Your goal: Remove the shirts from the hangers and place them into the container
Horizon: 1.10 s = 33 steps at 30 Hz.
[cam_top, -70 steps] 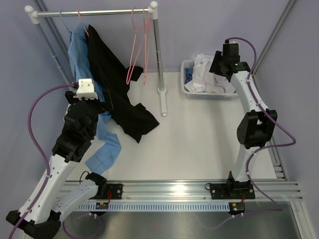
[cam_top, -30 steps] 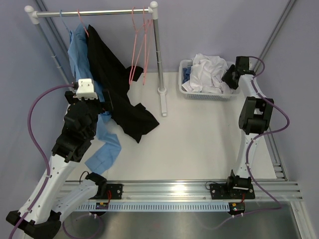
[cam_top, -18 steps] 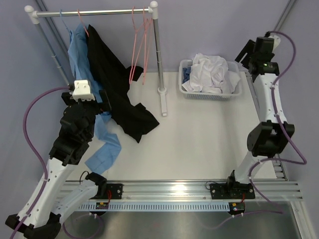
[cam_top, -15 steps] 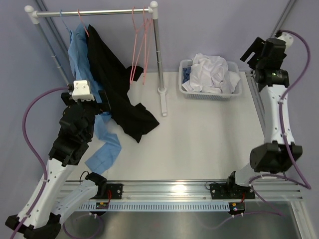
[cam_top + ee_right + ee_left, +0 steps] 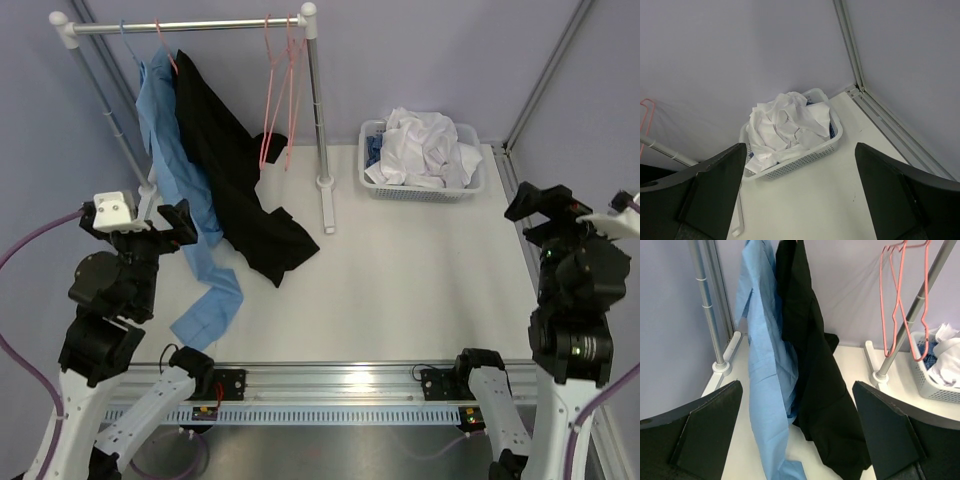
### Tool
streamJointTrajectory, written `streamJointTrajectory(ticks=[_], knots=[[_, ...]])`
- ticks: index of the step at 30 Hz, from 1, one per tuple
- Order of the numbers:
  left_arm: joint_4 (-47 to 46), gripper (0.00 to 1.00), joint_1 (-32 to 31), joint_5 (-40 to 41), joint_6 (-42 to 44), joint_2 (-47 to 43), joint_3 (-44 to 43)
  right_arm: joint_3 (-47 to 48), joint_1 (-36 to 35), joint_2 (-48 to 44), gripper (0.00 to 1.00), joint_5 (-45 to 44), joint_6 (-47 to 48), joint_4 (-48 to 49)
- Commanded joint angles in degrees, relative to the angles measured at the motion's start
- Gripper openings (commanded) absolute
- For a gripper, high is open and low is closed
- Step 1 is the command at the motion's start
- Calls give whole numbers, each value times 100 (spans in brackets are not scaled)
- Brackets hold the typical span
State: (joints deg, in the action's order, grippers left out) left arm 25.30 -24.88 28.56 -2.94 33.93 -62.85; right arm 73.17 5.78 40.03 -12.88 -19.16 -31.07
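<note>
A light blue shirt [image 5: 175,140] and a black shirt [image 5: 230,180] hang on hangers from the rack rail, their tails trailing onto the table. Two empty pink hangers [image 5: 278,100] hang at the rail's right end. The white container [image 5: 420,192] at the back right holds a crumpled white shirt [image 5: 425,145] over a blue checked shirt [image 5: 374,150]. My left gripper [image 5: 140,225] is open and empty, short of the hanging shirts [image 5: 762,365]. My right gripper [image 5: 548,205] is open and empty, well in front of the container [image 5: 805,155].
The rack's right post [image 5: 318,110] stands on a white foot [image 5: 326,205] between the shirts and the container. The left post [image 5: 707,305] rises beside the light blue shirt. A metal frame rail [image 5: 880,115] runs along the table's right edge.
Both arms have drawn back toward the near edge. The right gripper left the container, opening fully with nothing in it. The left gripper backed away from the hanging shirts.
</note>
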Motion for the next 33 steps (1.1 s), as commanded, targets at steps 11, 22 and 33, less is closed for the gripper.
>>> streamJointTrajectory(ticks=[11,22,33], knots=[[1223,99,19,-60,-919,-1846,993,-1568,-813,-2518,99,-196,25,734],[1574,99,19,-104,-1077,-2259,1328,-1832,-1132,-2518,99,-250,211,962],[1627,99,19,-175,-1112,-2251,1495,-1929,-1132,-2334,100,-101,176,1112]])
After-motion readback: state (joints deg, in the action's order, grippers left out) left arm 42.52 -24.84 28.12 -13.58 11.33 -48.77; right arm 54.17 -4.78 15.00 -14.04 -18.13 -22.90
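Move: The black shirt still hangs with its middle about 17 cm ahead of my left hand, 8 cm to its right and 17 cm lower. The blue shirt is beside it, 17 cm ahead, 3 cm left and 18 cm down; the empty pink hangers are some 27 cm ahead and 19 cm right, nearly at hand height. From my right hand the black shirt lies roughly 56 cm left, 17 cm ahead and 20 cm down, and the container 36 cm ahead, 9 cm left, 37 cm down. I bring both empty, wide-open hands back to a waiting pose. My left hand backs away from the hanging shirts and then mostly sinks, about 10 cm in all, touching nothing. My right hand keeps withdrawing from the container for some 9 cm, then eases slightly forward and left, its fingers tipping up about 15 degrees and turning a little counter-clockwise. ##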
